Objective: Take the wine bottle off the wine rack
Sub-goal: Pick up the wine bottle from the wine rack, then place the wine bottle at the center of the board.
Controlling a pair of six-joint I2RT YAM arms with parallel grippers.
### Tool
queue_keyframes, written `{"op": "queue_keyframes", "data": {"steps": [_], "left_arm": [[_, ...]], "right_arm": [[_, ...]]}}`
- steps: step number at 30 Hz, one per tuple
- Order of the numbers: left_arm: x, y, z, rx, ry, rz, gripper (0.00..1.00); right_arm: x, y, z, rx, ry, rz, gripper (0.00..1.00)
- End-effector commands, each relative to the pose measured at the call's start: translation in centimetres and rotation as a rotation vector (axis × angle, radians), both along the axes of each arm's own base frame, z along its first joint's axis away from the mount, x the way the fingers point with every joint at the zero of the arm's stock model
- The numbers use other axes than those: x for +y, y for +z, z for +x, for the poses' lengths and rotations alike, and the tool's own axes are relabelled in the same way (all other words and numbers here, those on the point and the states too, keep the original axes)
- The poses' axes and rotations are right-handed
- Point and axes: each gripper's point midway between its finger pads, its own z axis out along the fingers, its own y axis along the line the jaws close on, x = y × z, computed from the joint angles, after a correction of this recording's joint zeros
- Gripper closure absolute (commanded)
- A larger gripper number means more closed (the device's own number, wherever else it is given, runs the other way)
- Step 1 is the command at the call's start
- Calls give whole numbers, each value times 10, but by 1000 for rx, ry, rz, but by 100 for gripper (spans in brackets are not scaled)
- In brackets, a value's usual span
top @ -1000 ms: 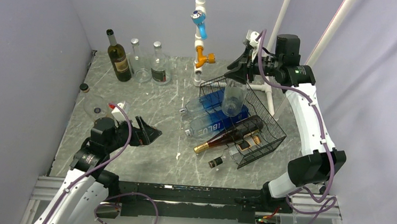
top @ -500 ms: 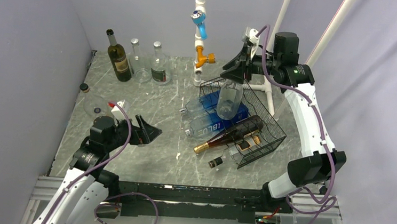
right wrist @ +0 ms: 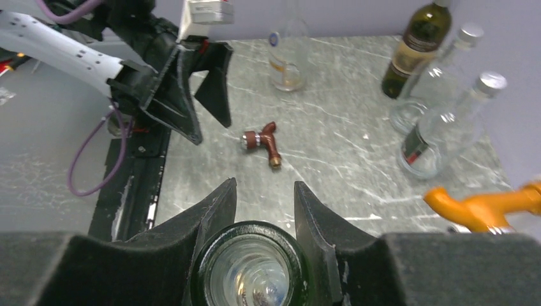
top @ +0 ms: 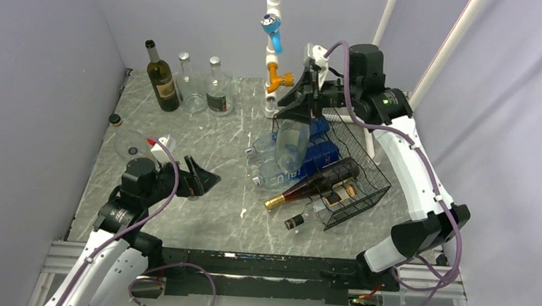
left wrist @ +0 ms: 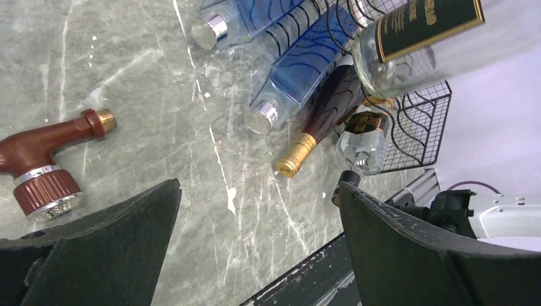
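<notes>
My right gripper [top: 303,103] is shut on the top of a clear wine bottle [top: 290,144], which hangs tilted above the left end of the black wire wine rack [top: 365,176]. The right wrist view shows that bottle's round mouth [right wrist: 251,269] clamped between the fingers [right wrist: 217,207]. Still lying in the rack are two blue bottles [top: 304,163], a dark bottle with gold foil [top: 309,187] and a small clear bottle [top: 305,216]. Low over the table to the left, my left gripper [top: 204,181] is open with nothing in it; its wrist view shows the held bottle's black label [left wrist: 424,16].
A dark wine bottle [top: 161,78] and two clear bottles [top: 217,87] stand at the back left. A white pipe frame [top: 273,22] with blue and orange taps rises behind the rack. A brown tap [right wrist: 263,141] lies on the table near the left arm.
The right arm has swung left, carrying the clear bottle from over the rack's middle to its left end. The left arm has stayed put.
</notes>
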Motion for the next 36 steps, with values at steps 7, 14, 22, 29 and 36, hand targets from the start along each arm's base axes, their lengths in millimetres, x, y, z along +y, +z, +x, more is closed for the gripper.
{"op": "queue_keyframes", "data": {"steps": [7,14,22,29,36], "left_arm": [[17,25,4,-90,83,48,1],[38,19,1,-78,190,92,1],[60,20,-6,-111,309,90,1],[65,21,-14,-119,325,88,1],[79,19,-18,-132,405,82,1]], "right_arm": [[50,55,-57,-142,195,104,100],[92,29,-86,-107,290,58,100],[132,-5,-116,-82,376,-6,100],[159,-39,-135,-68,433,-67,100],[179,-69,-149,-50,483,-106,100]]}}
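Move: The right hand already holds the clear wine bottle clear of the rack. The open table spot in front lies about 16 cm back, 11 cm left and 38 cm below it; the brown tap is 10 cm back and 23 cm left, and the gold-necked bottle 8 cm back and 10 cm right, both over 30 cm down. From the left hand, that spot is roughly 8 cm back, 8 cm right and 19 cm below. Right hand carries held bottle about 25 cm left, back and down over open table; left hand retreats left. ##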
